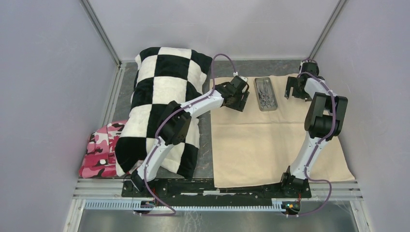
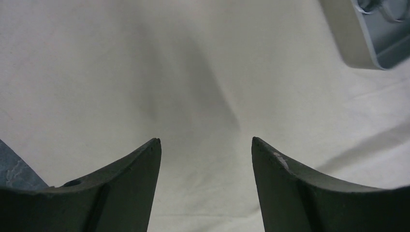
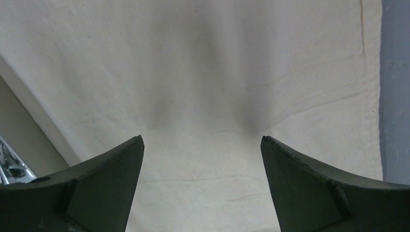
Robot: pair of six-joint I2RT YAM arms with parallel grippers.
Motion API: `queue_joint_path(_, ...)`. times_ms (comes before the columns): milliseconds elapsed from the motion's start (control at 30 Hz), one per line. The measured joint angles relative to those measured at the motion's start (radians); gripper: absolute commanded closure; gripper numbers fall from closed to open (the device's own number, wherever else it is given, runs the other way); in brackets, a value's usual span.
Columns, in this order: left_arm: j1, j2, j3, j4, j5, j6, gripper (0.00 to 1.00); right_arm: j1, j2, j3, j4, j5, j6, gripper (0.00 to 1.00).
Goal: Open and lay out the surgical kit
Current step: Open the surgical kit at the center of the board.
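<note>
The beige cloth wrap point(image 1: 275, 145) of the surgical kit lies spread flat over the right half of the table. A small grey metal tray point(image 1: 265, 94) with thin steel instruments in it stands on the cloth's far part; its corner point(image 2: 360, 41) shows in the left wrist view and its edge point(image 3: 12, 166) in the right wrist view. My left gripper point(image 1: 240, 99) hovers just left of the tray, open, with only cloth point(image 2: 203, 96) between its fingers. Right of the tray my right gripper point(image 1: 293, 89) hangs open over bare cloth point(image 3: 203, 96), jaws wide and empty.
A black-and-white checkered pillow point(image 1: 162, 106) fills the left side, under the left arm. A pink camouflage cloth point(image 1: 101, 147) lies at its near left. Grey walls enclose the table on three sides; a metal rail point(image 1: 217, 191) runs along the front.
</note>
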Motion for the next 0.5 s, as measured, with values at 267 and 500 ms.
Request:
queue_joint_path(267, 0.087, 0.051, 0.005, 0.022, 0.016, 0.000, 0.25, 0.000, 0.059, 0.012, 0.044, 0.005, -0.007, 0.02)
queue_joint_path(500, 0.151, 0.079, 0.032, 0.055, 0.037, 0.000, 0.23, -0.001, 0.106, 0.060, 0.083, -0.014, -0.006, 0.02)
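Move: From the left hand, the far-left corner of the kit's cloth lies about 16 cm ahead and 16 cm to the left, some 3 cm lower; the metal tray lying on the cloth is about 6 cm ahead and 10 cm to the right. From the right hand, the cloth's far-right corner is roughly 13 cm ahead and 11 cm to the right, 2 cm lower, with the tray level with the hand and 14 cm to the left. Both hands, fingers apart and kept so, sink a little over 2 cm until their tips come down on the spread cloth either side of the metal tray, then keep low and travel forward with it. The left sweeps about 7 cm forward and 5 cm left, away from the tray towards the far-left corner, turning slightly counter-clockwise, while the right goes straight forward only about 3 cm, mostly once down, pushing the cloth along under its fingertips. ##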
